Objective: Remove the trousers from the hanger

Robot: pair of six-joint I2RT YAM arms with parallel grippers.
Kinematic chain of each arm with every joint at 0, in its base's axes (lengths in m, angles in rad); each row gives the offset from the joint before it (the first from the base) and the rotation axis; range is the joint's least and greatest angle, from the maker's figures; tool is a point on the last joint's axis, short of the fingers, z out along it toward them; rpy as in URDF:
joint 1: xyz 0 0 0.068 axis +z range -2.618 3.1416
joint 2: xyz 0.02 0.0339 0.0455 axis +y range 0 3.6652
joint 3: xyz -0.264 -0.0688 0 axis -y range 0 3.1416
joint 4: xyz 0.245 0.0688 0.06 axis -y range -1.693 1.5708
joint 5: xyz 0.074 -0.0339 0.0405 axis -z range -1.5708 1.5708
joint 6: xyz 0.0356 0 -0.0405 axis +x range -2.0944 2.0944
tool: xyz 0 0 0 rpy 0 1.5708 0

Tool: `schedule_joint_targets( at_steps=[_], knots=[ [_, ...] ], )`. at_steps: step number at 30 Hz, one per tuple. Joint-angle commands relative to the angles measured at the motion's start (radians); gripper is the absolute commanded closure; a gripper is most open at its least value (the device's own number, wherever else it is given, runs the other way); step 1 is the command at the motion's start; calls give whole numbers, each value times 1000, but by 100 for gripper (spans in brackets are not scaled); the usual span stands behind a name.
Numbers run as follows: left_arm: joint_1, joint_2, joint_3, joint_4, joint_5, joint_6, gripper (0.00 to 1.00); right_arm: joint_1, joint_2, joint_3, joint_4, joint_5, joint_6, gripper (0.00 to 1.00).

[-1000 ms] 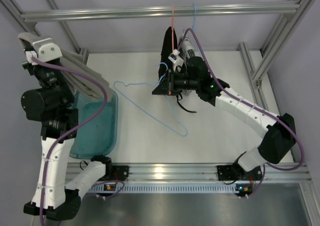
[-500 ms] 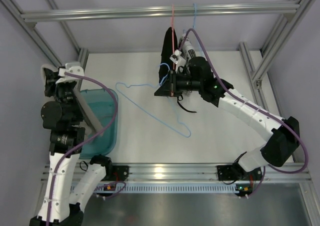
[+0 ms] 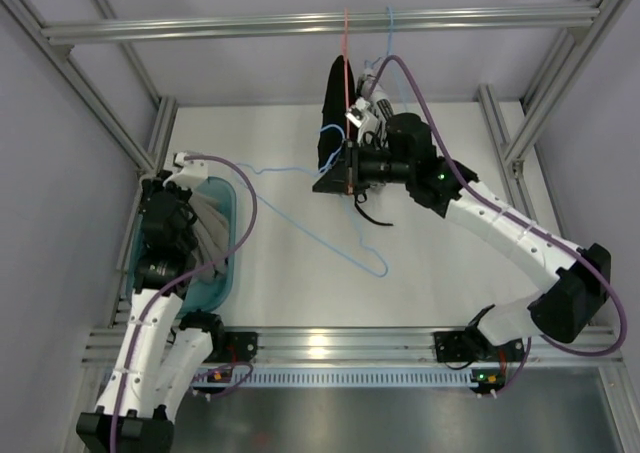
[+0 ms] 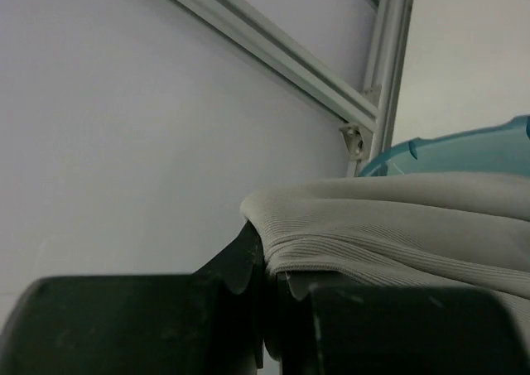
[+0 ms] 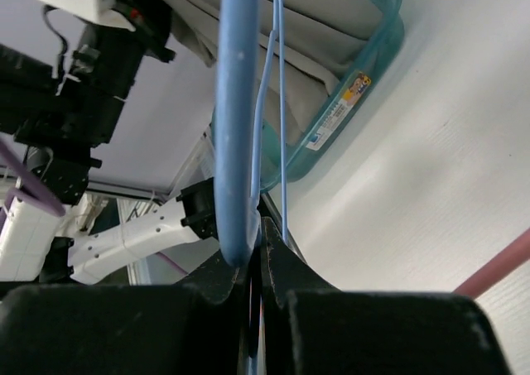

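Note:
The trousers (image 3: pixel 208 228) are light grey-beige cloth, bunched inside the teal bin (image 3: pixel 231 235) at the left. My left gripper (image 4: pixel 263 263) is shut on a ribbed fold of the trousers (image 4: pixel 397 218), right over the bin rim (image 4: pixel 464 147). The hanger (image 3: pixel 322 229) is thin light blue wire, bare of cloth, slanting across the middle of the white table. My right gripper (image 3: pixel 337 169) holds it up at one end. In the right wrist view my right gripper (image 5: pixel 257 226) is shut on the hanger (image 5: pixel 236 102), with the bin (image 5: pixel 364 60) and the trousers (image 5: pixel 308 29) beyond.
A black garment (image 3: pixel 330 108) hangs on a red-orange hanger (image 3: pixel 346 43) from the top rail, right behind my right gripper. Another blue hook (image 3: pixel 390 23) hangs beside it. Aluminium frame posts (image 3: pixel 520 133) stand around the table.
My left arm has come down from high at the left and lowered the trousers into the teal bin. The right arm and the hanger have shifted slightly to the right.

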State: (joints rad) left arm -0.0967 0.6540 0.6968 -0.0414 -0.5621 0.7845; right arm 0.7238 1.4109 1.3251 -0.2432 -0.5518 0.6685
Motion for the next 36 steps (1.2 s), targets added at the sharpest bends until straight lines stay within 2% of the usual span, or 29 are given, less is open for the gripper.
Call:
schedule_joint_targets(
  at_steps=[1,4,6,8,9,12,14,16,24,26,27,29,36],
  knots=[
    [35,-2,18,-84,1,-140,98,12,-82,33,15,-13,-24,100],
    [55,3,30,-202,10,-217,83,14,-116,19,7,-26,-35,100],
    [57,-5,32,-241,14,-243,59,16,-144,11,-5,-28,-56,100],
    [57,-20,44,-302,45,-277,44,17,-177,5,-11,-23,-85,100],
    [57,-25,52,-320,54,-290,28,17,-190,2,-25,-22,-99,100],
    [57,-24,118,-374,102,-365,12,23,-245,-6,-54,-17,-136,100],
    [57,-16,185,-388,161,-410,6,26,-289,-4,-92,-13,-173,100],
    [57,-7,254,-416,217,-453,3,28,-317,8,-123,-2,-205,100],
    [57,76,441,-485,514,-582,3,20,-475,75,-339,108,-431,100],
    [57,101,481,-492,557,-614,5,-21,-512,91,-381,116,-464,100],
    [57,107,492,-492,647,-625,5,-40,-526,106,-396,118,-472,100],
    [57,122,510,-491,741,-637,4,-98,-565,132,-452,147,-506,100],
    [57,197,579,-485,858,-700,4,-263,-685,221,-557,334,-560,100]
  ],
)
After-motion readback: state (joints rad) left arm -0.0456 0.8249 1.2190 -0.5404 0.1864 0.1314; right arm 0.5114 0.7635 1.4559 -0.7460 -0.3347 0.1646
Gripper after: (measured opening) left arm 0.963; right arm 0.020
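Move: The grey trousers hang from the left hand's closed fingers over the teal basket, whose middle lies roughly 26 cm below, 4 cm ahead and 4 cm to the right. The right hand grips the emptied blue hanger, with the basket some 42 cm to its left, 8 cm farther out and 26 cm lower. About level with that hand hang the black garment, some 13 cm ahead and 6 cm right, and the patterned garment, equally far ahead and 13 cm right. The grey trousers are lowered another 6 cm towards the basket while the left fingers open wide and let go; the empty hand then rises and swings right, turning clockwise and rolling its left side down. The blue hanger stays pinched in the right hand, which carries it about 20 cm right, also up and back, away from the hanging garments, its wrist turning markedly. ##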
